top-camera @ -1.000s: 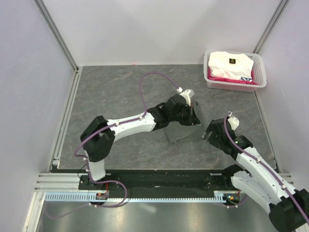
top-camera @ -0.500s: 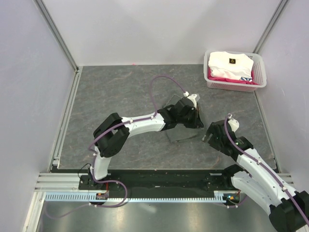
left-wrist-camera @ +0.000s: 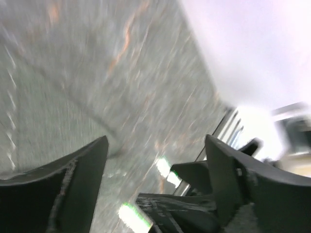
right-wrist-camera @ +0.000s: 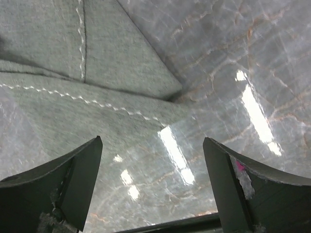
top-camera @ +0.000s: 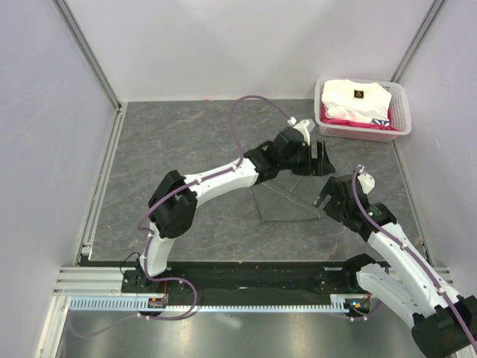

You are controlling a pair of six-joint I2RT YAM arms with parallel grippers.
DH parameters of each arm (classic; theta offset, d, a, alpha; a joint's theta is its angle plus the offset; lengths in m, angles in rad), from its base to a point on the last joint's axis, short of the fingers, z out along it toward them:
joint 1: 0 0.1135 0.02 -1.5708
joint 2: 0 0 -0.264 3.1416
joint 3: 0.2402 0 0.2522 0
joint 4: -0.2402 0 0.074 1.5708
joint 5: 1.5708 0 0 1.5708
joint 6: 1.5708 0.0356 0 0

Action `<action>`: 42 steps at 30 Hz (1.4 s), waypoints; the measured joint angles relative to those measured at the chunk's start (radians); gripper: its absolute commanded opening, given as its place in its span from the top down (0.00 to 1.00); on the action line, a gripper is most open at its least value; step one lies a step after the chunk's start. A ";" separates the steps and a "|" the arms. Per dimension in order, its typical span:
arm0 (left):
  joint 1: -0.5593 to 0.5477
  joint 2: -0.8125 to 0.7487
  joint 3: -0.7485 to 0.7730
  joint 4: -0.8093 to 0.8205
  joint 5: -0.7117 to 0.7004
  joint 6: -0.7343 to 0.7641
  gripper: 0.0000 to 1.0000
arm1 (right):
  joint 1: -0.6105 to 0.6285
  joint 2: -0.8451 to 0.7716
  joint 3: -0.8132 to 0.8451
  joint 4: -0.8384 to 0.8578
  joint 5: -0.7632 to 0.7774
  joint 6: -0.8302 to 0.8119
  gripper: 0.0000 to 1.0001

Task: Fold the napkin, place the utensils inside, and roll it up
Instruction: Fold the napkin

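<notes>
The napkin (top-camera: pixel 287 200) lies flat on the grey tabletop at centre right, with one flap folded over; its pale stitched hem shows in the right wrist view (right-wrist-camera: pixel 73 73). My left gripper (top-camera: pixel 322 159) hovers just beyond the cloth's far right corner. It is open (left-wrist-camera: pixel 156 141) with nothing between its fingers, and its view is motion-blurred. My right gripper (top-camera: pixel 326 198) sits at the napkin's right edge, open (right-wrist-camera: pixel 151 141) over bare table beside the cloth. The utensils are out of view.
A white slatted basket (top-camera: pixel 363 134) holding a folded white garment (top-camera: pixel 354 97) over something pink stands at the back right corner. Pale walls and metal rails close in the table on the left, back and right.
My left gripper, shut on the raised napkin before, has swung back and to the right and opened. The napkin now lies flatter and spread wider. The right gripper shifted slightly.
</notes>
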 measured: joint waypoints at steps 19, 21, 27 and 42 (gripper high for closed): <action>0.291 -0.672 -0.777 -0.097 -0.053 -0.016 0.38 | -0.260 0.629 0.128 0.364 -0.242 -0.262 0.34; 0.311 -0.733 -0.841 -0.105 -0.053 -0.020 0.42 | -0.264 0.670 0.151 0.387 -0.262 -0.284 0.39; 0.378 -0.889 -0.948 -0.114 -0.045 -0.031 0.53 | -0.267 0.734 0.162 0.411 -0.315 -0.317 0.70; 0.653 -1.007 -1.008 -0.169 0.069 -0.011 0.55 | -0.052 0.673 0.049 0.522 -0.311 -0.082 0.91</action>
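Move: Some 10 cm straight ahead of the right hand and 9 cm below it lies the flap's right corner, on the folded napkin. The napkin's middle is about 9 cm to the left of that corner and 3 cm beyond it; the near edge's right end lies about 8 cm back from the corner. From the left hand, the same corner is roughly 8 cm ahead, 3 cm to the right and 16 cm below. Reaching forward about 10 cm and sinking nearly 9 cm, the open right hand comes down on the flap's right corner and closes, pinching the cloth, then drags it low along the table some 7 cm left and slightly back. The left hand, first rising and edging forward briefly, sweeps about 36 cm left, clear of the napkin, dipping on the way, turning some 35 degrees counter-clockwise and half closing on nothing. ##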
